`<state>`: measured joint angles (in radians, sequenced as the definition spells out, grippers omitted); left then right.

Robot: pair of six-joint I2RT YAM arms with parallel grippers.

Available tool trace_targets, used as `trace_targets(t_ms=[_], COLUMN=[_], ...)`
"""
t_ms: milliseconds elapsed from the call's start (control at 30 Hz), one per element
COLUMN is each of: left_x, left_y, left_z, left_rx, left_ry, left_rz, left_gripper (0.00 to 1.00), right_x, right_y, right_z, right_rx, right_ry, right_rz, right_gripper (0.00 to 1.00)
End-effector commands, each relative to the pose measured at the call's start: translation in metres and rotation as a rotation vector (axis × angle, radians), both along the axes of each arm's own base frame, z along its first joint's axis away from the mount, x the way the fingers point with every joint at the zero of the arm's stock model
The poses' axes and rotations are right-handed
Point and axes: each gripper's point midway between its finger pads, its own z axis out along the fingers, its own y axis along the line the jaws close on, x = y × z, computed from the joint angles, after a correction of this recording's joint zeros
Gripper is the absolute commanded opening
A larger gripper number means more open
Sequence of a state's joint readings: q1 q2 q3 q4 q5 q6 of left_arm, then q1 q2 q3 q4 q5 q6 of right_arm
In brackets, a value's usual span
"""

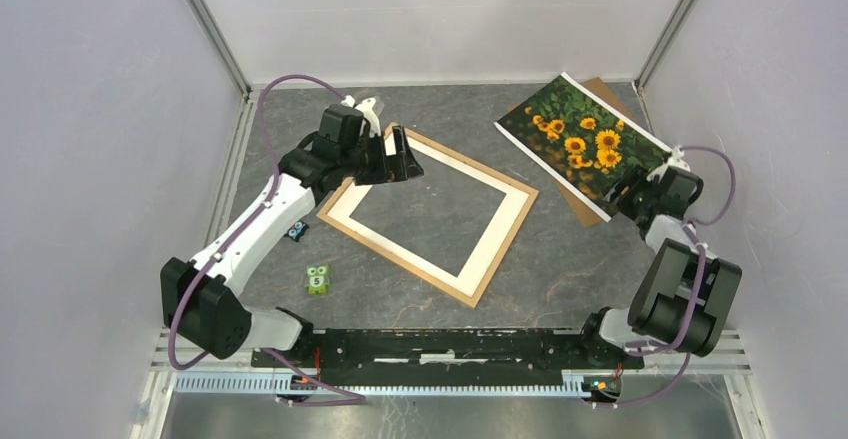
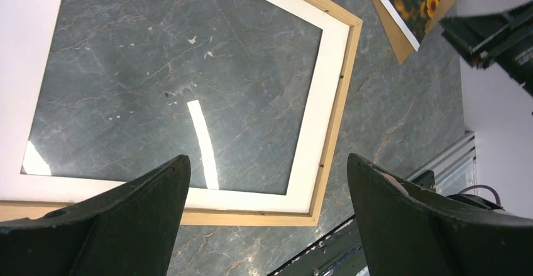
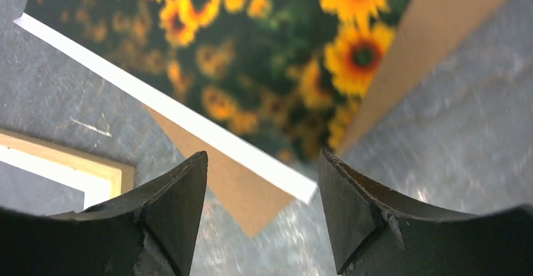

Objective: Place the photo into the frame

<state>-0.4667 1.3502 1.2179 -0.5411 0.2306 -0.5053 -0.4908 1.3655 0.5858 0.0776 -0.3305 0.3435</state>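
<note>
The photo point(image 1: 580, 139), sunflowers face up with a white border, lies at the back right on a brown backing board point(image 1: 585, 209). My right gripper point(image 1: 630, 197) hovers at its near corner. In the right wrist view the photo point(image 3: 264, 56) has its white corner between the spread fingertips of the open right gripper point(image 3: 263, 153), with no visible contact. The frame point(image 1: 503, 244), light wood with a white inner edge, lies flat mid-table. My left gripper point(image 1: 400, 154) hangs wide open over its far-left corner. The left wrist view shows the frame point(image 2: 333, 100) below the open left gripper point(image 2: 267, 158).
A small green toy marked 5 point(image 1: 318, 279) and a small blue-black toy point(image 1: 297, 231) sit left of the frame. The backing board point(image 3: 434, 31) sticks out past the photo on two sides. Enclosure walls close the left, back and right. A metal rail point(image 1: 450, 344) runs along the near edge.
</note>
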Motion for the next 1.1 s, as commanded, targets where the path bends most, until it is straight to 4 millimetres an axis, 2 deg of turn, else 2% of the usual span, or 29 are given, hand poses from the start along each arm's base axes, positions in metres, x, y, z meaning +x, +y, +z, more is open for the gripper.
trace_targets(t_ms=[0, 167, 267, 333, 433, 533, 667, 767, 833, 900, 967, 1067], left_x=[0.003, 0.002, 0.001, 0.002, 0.003, 0.000, -0.004, -0.005, -0.005, -0.005, -0.002, 0.009], left_y=[-0.018, -0.029, -0.039, -0.045, -0.054, -0.068, -0.084, -0.093, -0.099, -0.104, -0.109, -0.121], left_z=[0.010, 0.001, 0.004, 0.007, 0.005, -0.001, -0.003, -0.003, -0.003, -0.004, -0.005, -0.007], left_rx=[-0.068, -0.078, -0.107, -0.121, -0.149, -0.186, -0.199, -0.204, -0.204, -0.203, -0.199, -0.222], left_ry=[-0.044, -0.010, 0.021, 0.032, 0.074, 0.129, 0.156, 0.165, 0.170, 0.172, 0.172, 0.173], left_rz=[-0.083, -0.124, -0.137, -0.134, -0.115, -0.122, -0.145, -0.158, -0.166, -0.171, -0.174, -0.168], left_gripper=[1.00, 1.00, 1.00, 1.00, 1.00, 1.00, 1.00, 1.00, 1.00, 1.00, 1.00, 1.00], right_x=[0.042, 0.079, 0.085, 0.082, 0.072, 0.053, 0.019, -0.007, -0.025, -0.033, -0.028, -0.003], right_y=[-0.007, -0.002, -0.001, 0.001, 0.010, 0.023, 0.058, 0.081, 0.096, 0.107, 0.114, 0.106], right_z=[0.021, 0.014, 0.002, -0.009, -0.028, -0.044, -0.064, -0.071, -0.070, -0.063, -0.046, -0.021], right_rx=[-0.137, -0.185, -0.217, -0.207, -0.174, -0.138, -0.071, 0.007, 0.047, 0.068, 0.070, -0.010], right_ry=[-0.019, 0.021, 0.069, 0.100, 0.149, 0.203, 0.255, 0.266, 0.249, 0.220, 0.154, 0.090], right_rz=[0.063, 0.096, 0.100, 0.098, 0.104, 0.103, 0.157, 0.186, 0.212, 0.249, 0.290, 0.319], right_gripper=[0.71, 0.70, 0.71, 0.71, 0.70, 0.69, 0.69, 0.69, 0.69, 0.69, 0.69, 0.69])
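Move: The photo's middle is about 17 cm ahead of the right gripper, 6 cm to its left and 5 cm lower; its near corner is almost directly under the fingers. A brown board lies under the photo, its middle about the same place. The frame's middle is some 43 cm to the right gripper's left, level with it. From the left gripper the photo's middle is about 43 cm right, 12 cm ahead and 22 cm below, while the frame's is 6 cm right and 3 cm back. Sweep the right gripper forward about 8 cm over the photo, sink and draw it back, then carry it low to the left, about 10 cm, past the photo's near corner to the frame side, turning counter-clockwise and leaving the fingers parted. Meanwhile bring the open left gripper some 10 cm right above the frame, towards the photo, easing down 3 cm and tipping the fingers further down. ##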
